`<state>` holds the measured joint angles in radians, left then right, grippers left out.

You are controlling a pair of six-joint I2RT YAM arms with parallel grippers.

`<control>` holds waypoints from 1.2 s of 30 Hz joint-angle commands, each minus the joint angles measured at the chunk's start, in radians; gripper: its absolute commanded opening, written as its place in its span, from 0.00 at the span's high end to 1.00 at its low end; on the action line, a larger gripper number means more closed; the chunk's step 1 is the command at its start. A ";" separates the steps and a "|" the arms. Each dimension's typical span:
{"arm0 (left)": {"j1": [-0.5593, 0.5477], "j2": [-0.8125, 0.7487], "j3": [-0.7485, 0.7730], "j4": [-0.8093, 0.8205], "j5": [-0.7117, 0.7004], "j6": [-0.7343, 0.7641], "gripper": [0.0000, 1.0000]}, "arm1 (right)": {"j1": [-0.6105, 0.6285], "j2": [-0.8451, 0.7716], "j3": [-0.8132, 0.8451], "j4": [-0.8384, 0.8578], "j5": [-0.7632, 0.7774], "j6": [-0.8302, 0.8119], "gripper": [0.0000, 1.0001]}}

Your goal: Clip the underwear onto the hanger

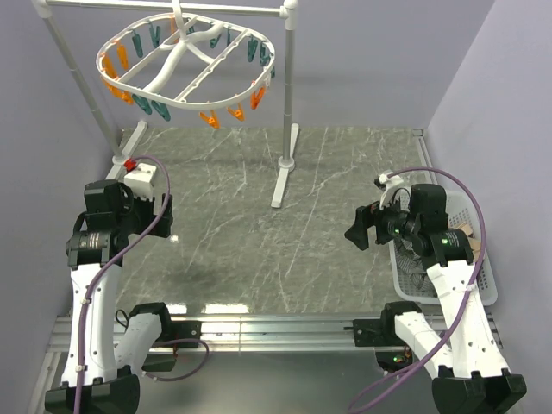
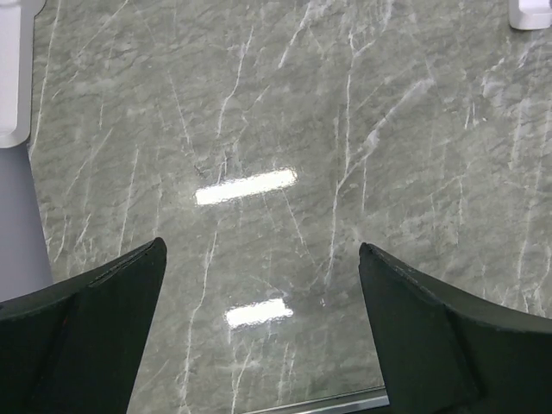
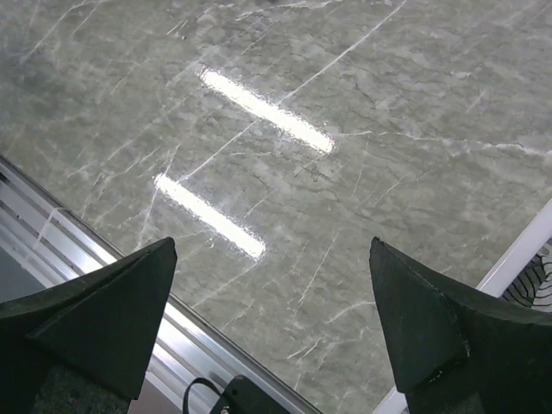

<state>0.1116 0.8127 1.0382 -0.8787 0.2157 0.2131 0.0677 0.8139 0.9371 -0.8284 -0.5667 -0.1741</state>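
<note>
The hanger, a white oval ring with orange and teal clothespins along its rim, hangs from the rail at the back left. The underwear is partly in view, grey and patterned, in the basket by my right gripper; a small tan-brown patch shows in the basket behind my right arm, and I cannot tell what it is. My left gripper hovers open over bare marble at the left. My right gripper is open too, above the table near its front edge, beside the basket. Neither holds anything.
A white pole rail stand carries the hanger; its feet rest on the grey marble table. A white mesh basket sits at the right edge. A metal rail runs along the table's front.
</note>
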 commanded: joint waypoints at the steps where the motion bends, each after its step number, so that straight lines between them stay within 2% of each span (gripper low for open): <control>1: -0.003 -0.014 0.042 0.040 0.048 0.005 0.01 | 0.004 0.001 0.060 -0.007 0.007 -0.030 0.00; 8: -0.003 0.011 0.085 0.004 0.112 0.054 0.01 | 0.004 0.033 0.163 -0.098 0.091 -0.120 0.00; 15: -0.004 0.017 0.071 -0.005 0.136 0.104 0.01 | 0.004 0.088 0.226 -0.175 0.249 -0.182 0.00; 20: -0.006 0.019 0.053 -0.003 0.157 0.126 0.01 | -0.008 0.151 0.236 -0.224 0.422 -0.185 0.00; 23: -0.006 0.020 0.037 0.006 0.165 0.126 0.01 | -0.063 0.185 0.220 -0.227 0.478 -0.206 0.00; 28: -0.004 0.023 0.028 0.014 0.180 0.124 0.01 | -0.270 0.295 0.215 -0.230 0.507 -0.268 0.00; 36: -0.009 0.032 0.010 0.007 0.205 0.137 0.01 | -0.407 0.409 0.218 -0.167 0.603 -0.353 0.00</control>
<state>0.1085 0.8394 1.0531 -0.8833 0.3843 0.3279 -0.2928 1.2121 1.1313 -1.0302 -0.0250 -0.4721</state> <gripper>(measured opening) 0.995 0.998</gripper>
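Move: The underwear, a grey striped heap in the basket, lies some 20 cm to the right of the right hand, about 2 cm farther out and roughly 17 cm below. The basket's middle is about 24 cm to the right and 3 cm ahead; a tan strap in it lies some 30 cm right and 5 cm ahead. From the left hand, the underwear is roughly 75 cm to the right, level ahead and 19 cm below. The open right hand lifts slightly, then sweeps about 19 cm right and down towards the basket's underwear. ##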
